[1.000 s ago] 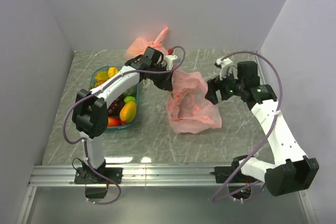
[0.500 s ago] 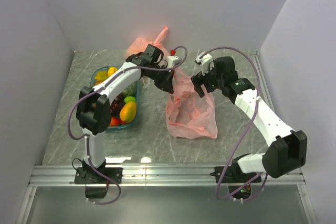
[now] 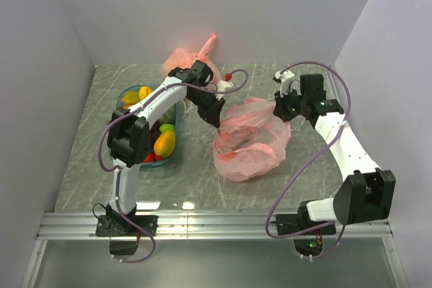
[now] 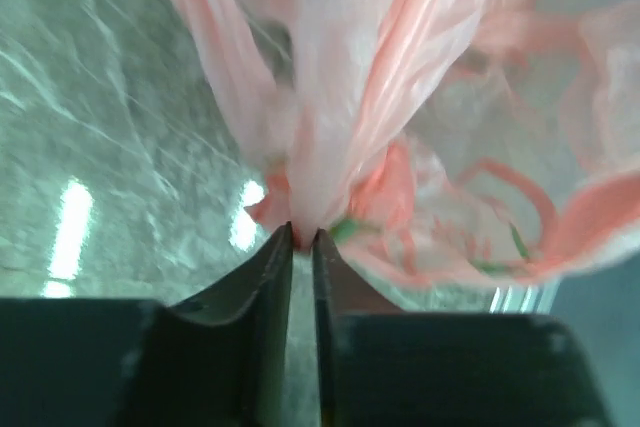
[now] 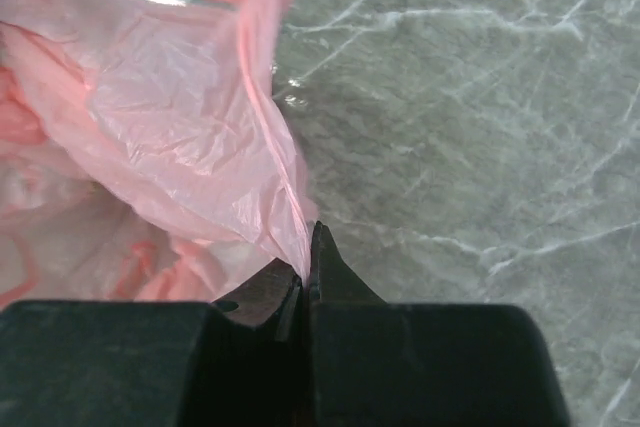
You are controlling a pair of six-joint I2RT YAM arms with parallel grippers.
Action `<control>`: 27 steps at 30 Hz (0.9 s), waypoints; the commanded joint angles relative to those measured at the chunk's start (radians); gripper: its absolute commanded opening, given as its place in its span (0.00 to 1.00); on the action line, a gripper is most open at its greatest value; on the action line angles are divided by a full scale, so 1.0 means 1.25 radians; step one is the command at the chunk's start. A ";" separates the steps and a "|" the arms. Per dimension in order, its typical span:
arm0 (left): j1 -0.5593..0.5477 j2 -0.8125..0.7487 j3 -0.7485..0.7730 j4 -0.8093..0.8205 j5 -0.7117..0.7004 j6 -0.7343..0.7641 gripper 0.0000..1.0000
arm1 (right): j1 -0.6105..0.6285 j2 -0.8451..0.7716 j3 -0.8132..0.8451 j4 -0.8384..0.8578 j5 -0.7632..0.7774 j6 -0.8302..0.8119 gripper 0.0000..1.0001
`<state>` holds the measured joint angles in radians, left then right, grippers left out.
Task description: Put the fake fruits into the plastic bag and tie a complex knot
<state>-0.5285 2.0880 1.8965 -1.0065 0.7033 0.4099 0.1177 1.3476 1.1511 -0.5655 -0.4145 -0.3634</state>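
Observation:
The plastic bag (image 3: 253, 146) lies crumpled on the marble table, its mouth stretched between my two grippers. My left gripper (image 3: 216, 116) is at the bag's left rim. In the left wrist view its tips (image 4: 303, 232) pinch a gathered fold of the pink bag (image 4: 330, 97), with only a thin slit between the jaws. My right gripper (image 3: 277, 107) is at the bag's right rim. In the right wrist view it (image 5: 308, 237) is shut on the bag's thin edge (image 5: 170, 117). The fake fruits (image 3: 164, 143) lie in a teal bin, left of the bag.
The teal bin (image 3: 120, 101) stands under the left arm's forearm. A second, paler pink bag (image 3: 185, 59) with a stiff tail sits at the back wall. Grey walls close in the left, back and right sides. Bare marble (image 5: 480, 97) lies right of the bag.
My right gripper swung in to the bag's right rim, shut on it and drew it to the right. The bag's mouth now spreads wider. The left gripper shifted only slightly.

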 commanded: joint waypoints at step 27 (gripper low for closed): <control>0.309 -0.525 -0.278 0.018 -0.278 -0.195 0.99 | 0.041 -0.129 -0.127 0.146 0.157 0.384 0.00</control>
<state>-0.1703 1.4822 1.5871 -0.9092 0.4934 0.1791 0.1642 1.1797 0.9966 -0.4473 -0.2455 0.0509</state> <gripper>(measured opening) 0.993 0.007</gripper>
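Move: The fruit basket's middle lies about 26 cm to the left hand's left and 3 cm ahead, some 10 cm below; in it, the melon is 20 cm left and 8 ahead, the yellow mango 18 left and 3 back. The tied bag stands 9 left, 21 ahead. The open bag's body is 12 cm right, 2 back. From the right hand, that body is 8 left, 4 back, 12 below; the basket 46 left. The open bag's left rim comes free as the left fingers spread from nearly shut to wide open; that hand then lifts about 13 cm and sweeps some 17 cm left towards the fruit basket, swinging out and back a little on the way and turning about 35 degrees counter-clockwise. The right hand keeps its pinch on the bag's right rim, easing back a couple of centimetres and twisting about 20 degrees clockwise. ##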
